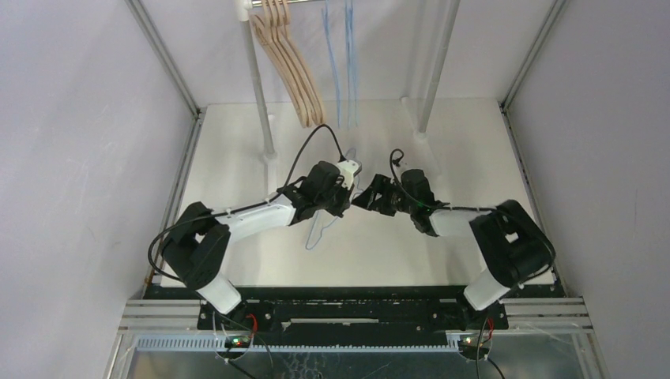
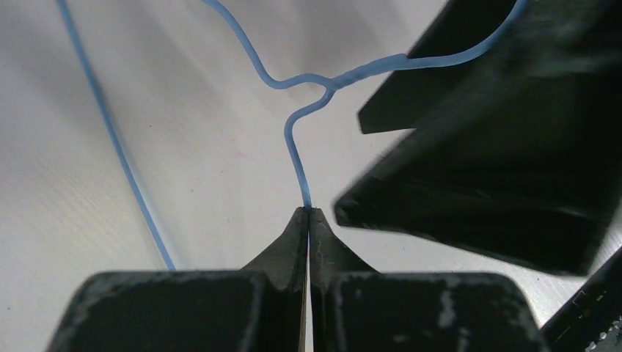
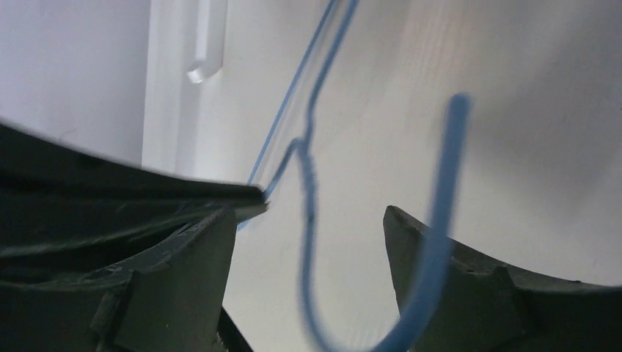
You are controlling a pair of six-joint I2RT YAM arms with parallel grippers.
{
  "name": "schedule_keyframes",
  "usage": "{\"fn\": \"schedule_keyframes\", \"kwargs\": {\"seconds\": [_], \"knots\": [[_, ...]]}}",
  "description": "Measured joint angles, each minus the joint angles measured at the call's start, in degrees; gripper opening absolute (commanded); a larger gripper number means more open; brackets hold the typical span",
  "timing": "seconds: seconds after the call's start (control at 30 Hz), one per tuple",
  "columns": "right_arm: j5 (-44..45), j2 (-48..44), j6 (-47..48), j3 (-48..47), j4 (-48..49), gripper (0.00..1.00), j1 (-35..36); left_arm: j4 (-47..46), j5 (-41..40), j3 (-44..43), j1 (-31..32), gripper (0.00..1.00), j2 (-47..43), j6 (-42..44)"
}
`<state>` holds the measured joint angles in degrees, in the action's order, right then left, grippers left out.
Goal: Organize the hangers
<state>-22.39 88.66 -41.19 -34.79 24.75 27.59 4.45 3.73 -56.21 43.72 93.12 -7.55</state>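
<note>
A light-blue wire hanger (image 2: 293, 139) is pinched by one shoulder wire in my left gripper (image 2: 307, 211), which is shut on it above the middle of the table. In the top view its body (image 1: 318, 230) hangs out below the left gripper (image 1: 351, 170). My right gripper (image 1: 361, 197) faces the left one closely. In the right wrist view its jaws are open, with the blue hook (image 3: 438, 220) curving between the fingers (image 3: 183, 271). Several tan wooden hangers (image 1: 288, 67) and blue wire hangers (image 1: 341, 63) hang on the rail at the back.
The silver rail (image 1: 276, 3) runs across the back on a white post (image 1: 258, 87) and a second post (image 1: 438, 71). Grey walls close in the left and right sides. Both arm bases sit at the near table edge.
</note>
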Motion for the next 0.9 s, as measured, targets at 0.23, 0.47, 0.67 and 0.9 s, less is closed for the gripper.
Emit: {"fn": "schedule_keyframes", "kwargs": {"seconds": [0.23, 0.47, 0.67, 0.9], "knots": [[2.4, 8.4, -4.1, -0.6, 9.5, 0.7, 0.2, 0.0, 0.3, 0.1, 0.0, 0.0, -1.3, 0.0], [3.5, 10.4, -7.4, -1.4, 17.1, 0.64, 0.3, -0.3, 1.0, 0.3, 0.0, 0.0, -1.3, 0.0], [3.8, 11.2, -8.9, -1.5, 21.7, 0.45, 1.1, -0.7, 1.1, 0.4, 0.0, 0.0, -1.3, 0.0], [4.7, 17.0, -9.5, -3.4, 26.1, 0.44, 1.7, -1.6, 1.2, 1.3, 0.0, 0.0, -1.6, 0.0]]}}
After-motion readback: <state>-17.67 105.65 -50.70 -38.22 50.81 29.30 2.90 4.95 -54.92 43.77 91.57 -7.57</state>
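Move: The neck of the blue hanger, just below its hook, lies about 3 cm left and 1 cm ahead of the open right hand, level with it; the hanger's near end is some 15 cm back, 14 cm left and 7 cm lower. The right rack foot stands about 13 cm ahead and 14 cm right, 8 cm down. From the shut left hand, the neck is about 3 cm ahead, 3 cm right and 1 cm up. Right hand moves some 6 cm forward and left, fingers narrowing around the blue hanger's neck; left stays shut. ##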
